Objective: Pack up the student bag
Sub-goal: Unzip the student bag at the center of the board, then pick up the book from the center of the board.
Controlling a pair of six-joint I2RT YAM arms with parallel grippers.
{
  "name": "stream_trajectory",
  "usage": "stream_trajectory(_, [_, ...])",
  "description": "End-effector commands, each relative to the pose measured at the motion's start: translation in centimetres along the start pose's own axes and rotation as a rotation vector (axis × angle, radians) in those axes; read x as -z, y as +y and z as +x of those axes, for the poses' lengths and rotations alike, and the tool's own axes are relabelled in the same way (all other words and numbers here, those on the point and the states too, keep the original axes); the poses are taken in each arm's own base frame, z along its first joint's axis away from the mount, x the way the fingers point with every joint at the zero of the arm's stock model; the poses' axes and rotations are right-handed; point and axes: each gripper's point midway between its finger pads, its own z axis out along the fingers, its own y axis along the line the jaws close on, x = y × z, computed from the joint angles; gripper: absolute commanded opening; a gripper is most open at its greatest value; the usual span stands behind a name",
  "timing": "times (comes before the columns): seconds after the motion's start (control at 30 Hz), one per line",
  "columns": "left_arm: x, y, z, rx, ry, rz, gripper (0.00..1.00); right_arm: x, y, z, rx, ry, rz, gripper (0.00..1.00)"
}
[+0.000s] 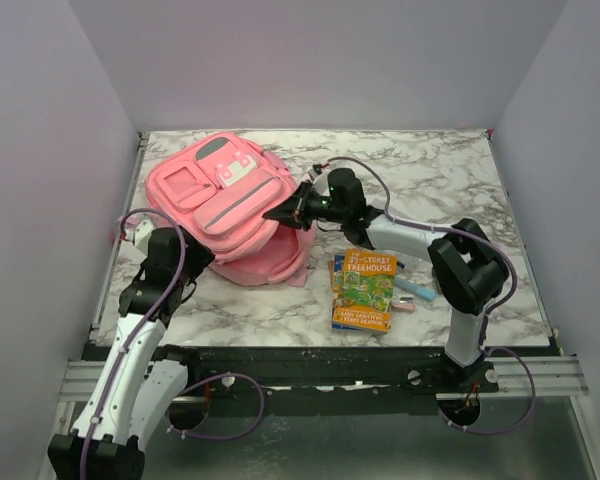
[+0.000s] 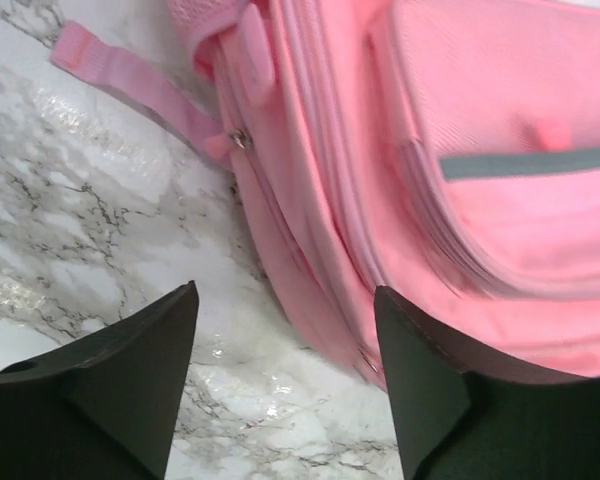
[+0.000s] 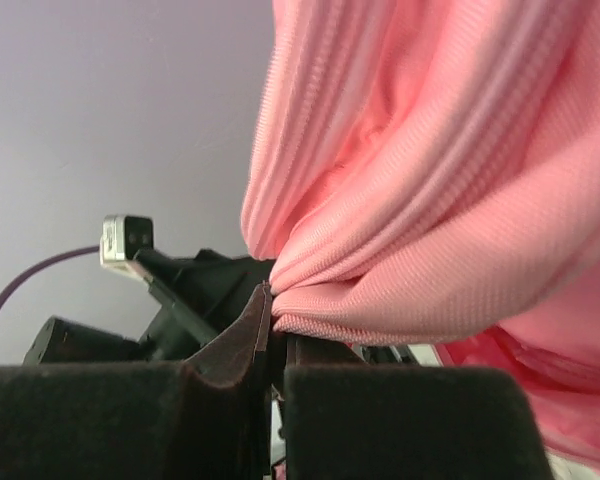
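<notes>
The student bag point(image 1: 225, 205) is a big pink backpack lying on the marble table, front pockets up. My right gripper point(image 1: 280, 212) is shut on a fold of the bag's fabric at its right edge and holds that edge lifted. In the right wrist view the pinched pink fabric point(image 3: 430, 200) bunches above the closed gripper point(image 3: 275, 295). My left gripper point(image 1: 200, 260) stands open at the bag's near left side. In the left wrist view its gripper point(image 2: 285, 290) hangs over bare marble with nothing in it, beside the bag's side seam point(image 2: 460, 200).
A stack of colourful books point(image 1: 365, 290) lies on the table right of the bag, with a blue pen-like thing point(image 1: 418, 290) beside it. A pink strap point(image 2: 130, 85) trails on the marble left of the bag. Walls enclose the table on three sides.
</notes>
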Motion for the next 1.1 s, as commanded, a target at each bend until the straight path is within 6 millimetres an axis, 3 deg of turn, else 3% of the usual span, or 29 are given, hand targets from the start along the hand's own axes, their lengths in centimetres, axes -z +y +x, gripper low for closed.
stream_trajectory(0.0, [2.0,-1.0,0.2,0.027,-0.016,0.123,0.77,-3.5,2.7,-0.1,0.164,0.012,0.000,0.08])
stream_trajectory(0.1, [3.4,-3.3,1.3,-0.037,0.034,0.295,0.81,-3.2,0.8,0.2,0.246,0.043,0.093,0.50])
stream_trajectory(0.17, [4.6,-5.1,2.4,-0.077,0.068,0.428,0.85,-2.2,-1.1,0.2,0.346,0.061,0.210,0.63])
stream_trajectory(0.3, [6.5,-7.3,4.3,-0.123,0.119,0.593,0.88,2.1,-3.5,0.7,0.471,0.083,0.350,0.69])
stream_trajectory(0.5, [8.9,-12.0,9.2,-0.217,0.266,0.801,0.90,11.2,-6.4,1.6,0.552,0.005,0.610,0.76])
stream_trajectory(0.73, [10.3,-16.7,16.3,-0.344,0.453,0.898,0.93,23.5,-7.5,3.7,0.475,-0.225,0.836,0.84])
stream_trajectory(0.87, [10.8,-18.8,19.6,-0.417,0.536,0.917,0.93,29.2,-8.4,5.3,0.366,-0.391,0.871,0.90])
stream_trajectory(1.0, [10.5,-19.7,22.4,-0.484,0.628,0.907,0.98,32.1,-9.9,7.5,0.244,-0.455,0.864,0.93])
stream_trajectory(1.07, [9.9,-19.6,23.4,-0.501,0.660,0.882,0.98,31.9,-11.2,8.7,0.200,-0.434,0.839,0.94])
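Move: The books lie about 10 cm back and 36 cm right of the left hand, 12 cm lower, and some 18 cm back and 20 cm right of the right hand, which still pinches the bag's edge. The bag's middle is about 12 cm ahead and 5 cm right of the left hand, slightly lower. The clear pouch lies some 14 cm beyond the books and 7 cm right of them, the pink stapler 10 cm right and 3 cm back. The right hand carries the pinched bag edge a little left, opens to let go, then dips and sweeps right about 30 cm and back towards the books, fingers tipping down some 45 degrees. The left hand rises clear of the bag's near-left corner, swings right and slightly back towards the books while turning clockwise, sinks to its starting height and opens fully. ##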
